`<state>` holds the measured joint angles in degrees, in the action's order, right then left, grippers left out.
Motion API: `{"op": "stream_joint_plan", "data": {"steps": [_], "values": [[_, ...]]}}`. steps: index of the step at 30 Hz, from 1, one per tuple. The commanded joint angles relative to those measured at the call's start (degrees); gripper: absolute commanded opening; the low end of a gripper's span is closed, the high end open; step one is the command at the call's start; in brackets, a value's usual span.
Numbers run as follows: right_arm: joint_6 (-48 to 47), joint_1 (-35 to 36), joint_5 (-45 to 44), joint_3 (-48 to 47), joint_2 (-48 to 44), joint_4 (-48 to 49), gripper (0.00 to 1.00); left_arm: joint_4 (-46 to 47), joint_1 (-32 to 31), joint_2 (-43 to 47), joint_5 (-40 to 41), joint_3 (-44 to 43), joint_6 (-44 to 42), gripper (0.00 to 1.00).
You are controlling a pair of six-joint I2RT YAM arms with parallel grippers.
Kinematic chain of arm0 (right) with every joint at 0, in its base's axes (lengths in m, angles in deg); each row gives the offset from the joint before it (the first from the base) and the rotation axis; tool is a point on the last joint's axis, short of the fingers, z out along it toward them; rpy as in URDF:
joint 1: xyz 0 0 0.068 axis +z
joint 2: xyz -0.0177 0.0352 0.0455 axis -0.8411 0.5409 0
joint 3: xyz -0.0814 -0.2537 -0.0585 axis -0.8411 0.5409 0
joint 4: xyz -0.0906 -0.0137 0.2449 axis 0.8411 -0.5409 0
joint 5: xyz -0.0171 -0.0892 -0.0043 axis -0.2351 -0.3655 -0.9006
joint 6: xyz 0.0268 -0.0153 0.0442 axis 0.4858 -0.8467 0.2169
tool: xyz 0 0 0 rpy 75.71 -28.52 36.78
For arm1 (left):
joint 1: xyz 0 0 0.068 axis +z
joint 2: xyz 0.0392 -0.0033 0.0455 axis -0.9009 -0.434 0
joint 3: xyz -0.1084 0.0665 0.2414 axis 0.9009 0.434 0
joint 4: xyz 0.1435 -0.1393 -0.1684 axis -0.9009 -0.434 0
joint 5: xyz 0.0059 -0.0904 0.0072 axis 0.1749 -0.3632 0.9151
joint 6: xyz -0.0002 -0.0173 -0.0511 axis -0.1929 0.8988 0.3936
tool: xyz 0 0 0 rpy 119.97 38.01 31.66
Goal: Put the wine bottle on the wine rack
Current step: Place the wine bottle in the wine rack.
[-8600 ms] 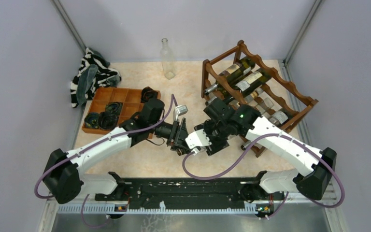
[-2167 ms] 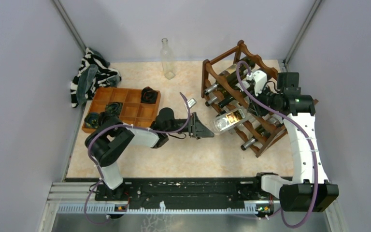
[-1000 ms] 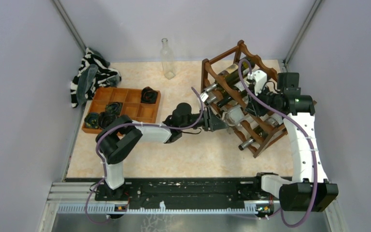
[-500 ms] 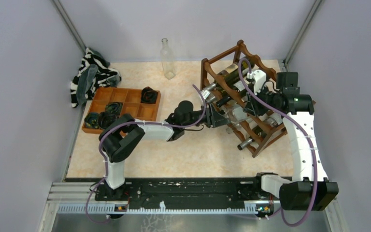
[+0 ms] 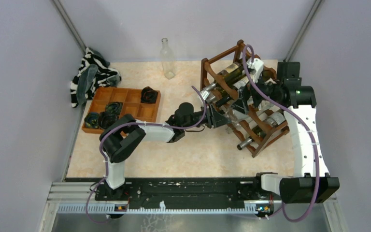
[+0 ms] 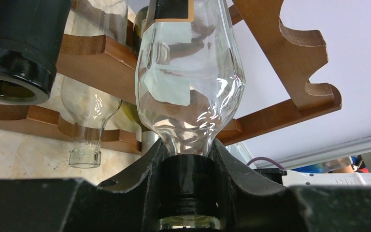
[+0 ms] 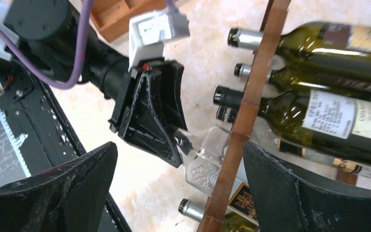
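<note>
A clear glass wine bottle [image 5: 234,116] lies on its side in a lower tier of the dark reddish-brown wine rack [image 5: 251,58], its neck pointing out to the left. My left gripper [image 5: 217,117] is shut on the bottle's black-capped neck. In the left wrist view the bottle [image 6: 188,82] rises from the left gripper [image 6: 188,162] into the wine rack [image 6: 294,48]. My right gripper [image 5: 244,96] hovers over the rack, open and holding nothing. In the right wrist view its wide-apart fingers [image 7: 53,193] frame the bottle [image 7: 205,166], the rack rail [image 7: 251,106] and the left gripper [image 7: 176,140].
Several dark green bottles [image 7: 319,111] fill the rack's upper tiers. An empty clear bottle [image 5: 167,60] stands upright at the back. An orange-brown compartment tray [image 5: 125,110] with dark items and a striped cloth [image 5: 92,77] lie at the left.
My right gripper has opened wider and moved up and across over the rack. The left gripper pushed the bottle further into the rack, still shut on its neck.
</note>
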<state>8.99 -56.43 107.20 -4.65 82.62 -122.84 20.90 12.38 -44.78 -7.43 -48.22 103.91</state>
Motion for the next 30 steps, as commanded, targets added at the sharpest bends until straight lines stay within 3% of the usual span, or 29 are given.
{"op": "stream_joint_plan", "data": {"steps": [1,12,14,16,19,23,27,30], "values": [[2.2,-2.9,4.2,-6.3,0.0,1.5,0.98,9.0,-0.5,0.9,3.5,-0.6,-1.7,0.0],[5.2,-20.3,-4.3,-4.7,0.6,7.5,0.98,9.3,-1.0,0.1,5.6,-1.7,-2.6,0.0],[4.3,-22.5,-4.6,-3.7,0.4,7.0,0.93,9.5,-1.1,0.0,6.2,-1.9,-3.1,0.0],[3.3,-23.6,-6.3,-2.8,0.4,6.2,0.83,9.6,-1.3,-0.2,6.7,-2.0,-3.4,0.0],[2.3,-24.0,-7.7,-0.7,0.4,5.3,0.5,9.7,-1.6,-0.4,7.5,-2.4,-4.0,0.0],[0.6,-24.0,-11.8,1.4,-0.4,5.9,0.22,9.0,-2.4,-0.2,9.5,-2.8,-5.4,0.0],[-2.3,-24.0,-14.2,1.1,1.6,3.1,0.1,9.1,-2.9,-0.2,11.4,-2.9,-6.0,0.0],[-4.6,-24.0,-14.3,1.0,3.8,0.1,0.09,9.5,-2.9,-0.6,12.4,-3.2,-6.1,0.0]]}}
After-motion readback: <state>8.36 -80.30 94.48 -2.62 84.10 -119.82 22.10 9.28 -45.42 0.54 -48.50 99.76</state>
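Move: The left hand already pinches the clear wine bottle's capped neck; the bottle's place on the rack centres about 13 cm to its right and 6 cm ahead, level. From the right hand, open and clear of the bottle, the bottle's middle is some 3 cm right, 1 cm back and 6 cm below; its base is about 14 cm right, 4 cm ahead, 7 cm below. A labelled green bottle lies roughly 8 cm straight ahead, 6 cm down. Keeping its pinch on the neck, the left hand eases the bottle about 1 cm to the right while turning some 5 degrees counter-clockwise. The wide-open right hand lifts about 4 cm, swings some 16 cm right and slightly forward along the bottle to its base, turning about 30 degrees clockwise, then sinks roughly 7 cm as its fingers close on nothing. ##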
